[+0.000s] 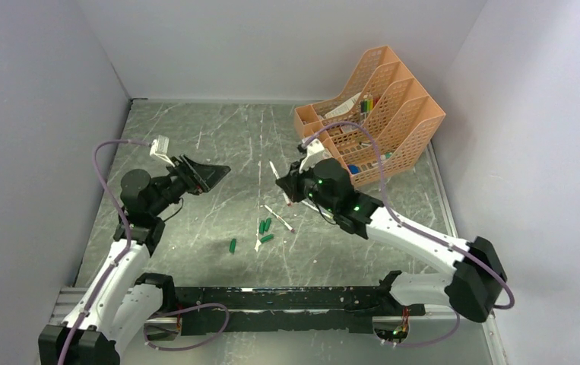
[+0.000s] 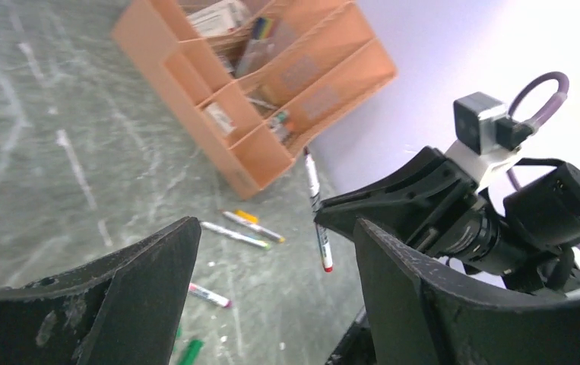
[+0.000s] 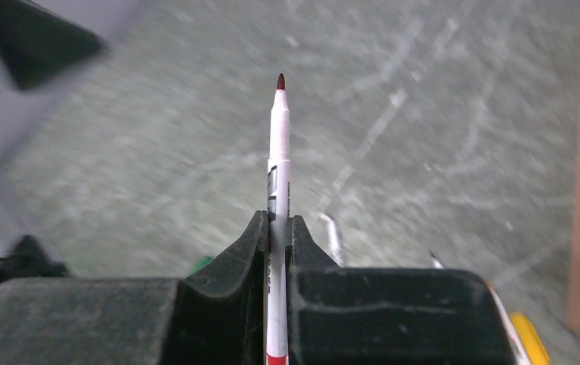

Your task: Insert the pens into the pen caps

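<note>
My right gripper (image 1: pixel 284 185) (image 3: pixel 277 225) is shut on a white pen (image 1: pixel 274 169) (image 3: pixel 279 144), which is lifted off the table. Its dark red tip points away from the wrist camera. The left wrist view shows this pen (image 2: pixel 316 205) hanging steeply from the right gripper (image 2: pixel 347 211). My left gripper (image 1: pixel 212 176) (image 2: pixel 275 228) stands open and empty, raised to the left of the pen and facing it. Another pen (image 1: pixel 279 218) and several green pen caps (image 1: pixel 232 245) (image 1: pixel 264 226) lie on the table between the arms. One cap (image 2: pixel 189 351) shows below my left fingers.
An orange mesh desk organizer (image 1: pixel 393 114) (image 2: pixel 271 152) holding coloured markers stands at the back right. Loose markers (image 2: pixel 235 235) (image 2: pixel 209 295) lie on the grey table in front of it. White walls close in on the left, back and right.
</note>
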`<state>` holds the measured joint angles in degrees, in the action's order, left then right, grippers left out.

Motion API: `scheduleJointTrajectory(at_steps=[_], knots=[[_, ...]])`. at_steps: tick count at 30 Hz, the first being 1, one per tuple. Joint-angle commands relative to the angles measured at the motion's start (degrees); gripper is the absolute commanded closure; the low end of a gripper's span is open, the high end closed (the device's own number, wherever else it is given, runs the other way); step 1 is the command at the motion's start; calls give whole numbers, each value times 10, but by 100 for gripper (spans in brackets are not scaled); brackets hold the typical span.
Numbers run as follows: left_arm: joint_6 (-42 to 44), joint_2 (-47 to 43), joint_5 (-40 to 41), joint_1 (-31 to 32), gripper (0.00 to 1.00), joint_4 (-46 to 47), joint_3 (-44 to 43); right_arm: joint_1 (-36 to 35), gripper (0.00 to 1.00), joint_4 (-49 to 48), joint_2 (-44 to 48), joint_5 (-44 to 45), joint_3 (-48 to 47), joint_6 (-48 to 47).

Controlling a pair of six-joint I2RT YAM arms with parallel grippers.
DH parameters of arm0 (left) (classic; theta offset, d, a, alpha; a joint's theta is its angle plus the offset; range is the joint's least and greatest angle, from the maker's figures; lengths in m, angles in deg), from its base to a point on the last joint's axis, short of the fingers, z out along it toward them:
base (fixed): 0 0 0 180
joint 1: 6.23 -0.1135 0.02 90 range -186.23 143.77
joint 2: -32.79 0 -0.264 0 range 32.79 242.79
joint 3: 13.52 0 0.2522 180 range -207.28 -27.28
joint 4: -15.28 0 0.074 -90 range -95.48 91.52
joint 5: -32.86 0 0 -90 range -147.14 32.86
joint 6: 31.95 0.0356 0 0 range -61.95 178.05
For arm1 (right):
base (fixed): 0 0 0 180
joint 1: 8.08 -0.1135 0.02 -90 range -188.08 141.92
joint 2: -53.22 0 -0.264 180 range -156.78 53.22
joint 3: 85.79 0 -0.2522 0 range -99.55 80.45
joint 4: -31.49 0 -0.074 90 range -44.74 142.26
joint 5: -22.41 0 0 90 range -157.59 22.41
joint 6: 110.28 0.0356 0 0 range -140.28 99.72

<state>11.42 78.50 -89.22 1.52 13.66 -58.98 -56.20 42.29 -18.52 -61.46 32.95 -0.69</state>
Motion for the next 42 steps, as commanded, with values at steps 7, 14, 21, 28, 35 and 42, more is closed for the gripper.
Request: scheduleJointTrajectory(at_steps=[7, 14, 21, 28, 35, 42], knots=[[-156, 31, -92, 33, 14, 317, 38, -23, 100, -112, 56, -165, -30, 90], [-130, 52, -64, 91, 18, 304, 6, -78, 100, -109, 18, -138, -71, 72], [-95, 61, -46, 127, 32, 256, -15, -88, 100, -118, 2, -138, -72, 74], [-75, 68, -40, 151, 47, 201, -36, -89, 100, -126, 8, -111, -73, 71], [-66, 51, -27, 163, 34, 195, -32, -89, 100, -159, 28, -65, -64, 67], [-62, 59, -35, 165, 93, 187, -40, -90, 100, -158, 16, -67, -67, 74]])
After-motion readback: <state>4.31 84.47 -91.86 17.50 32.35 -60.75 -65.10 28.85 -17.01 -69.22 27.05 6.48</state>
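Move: Upright between the right fingers, tip up, the held pen is about 16 cm to the left hand's right, level fore and aft and roughly 8 cm lower. From the right hand, the open left gripper is therefore 16 cm left and 8 cm above. On the table 18 cm below the right hand, a loose white pen lies 1 cm back and 1 cm left, and the green caps' cluster some 4 cm back and 5 cm left. Bringing the pen up for a handover, the right arm lifts it about 12 cm while swinging left and drawing back, its left side rolling up some 20 degrees, and keeps its grip. The left hand meets it, going about 8 cm right, rising and backing while turning clockwise, then closes its open fingers to pinch the shaft just above the right fingers. ##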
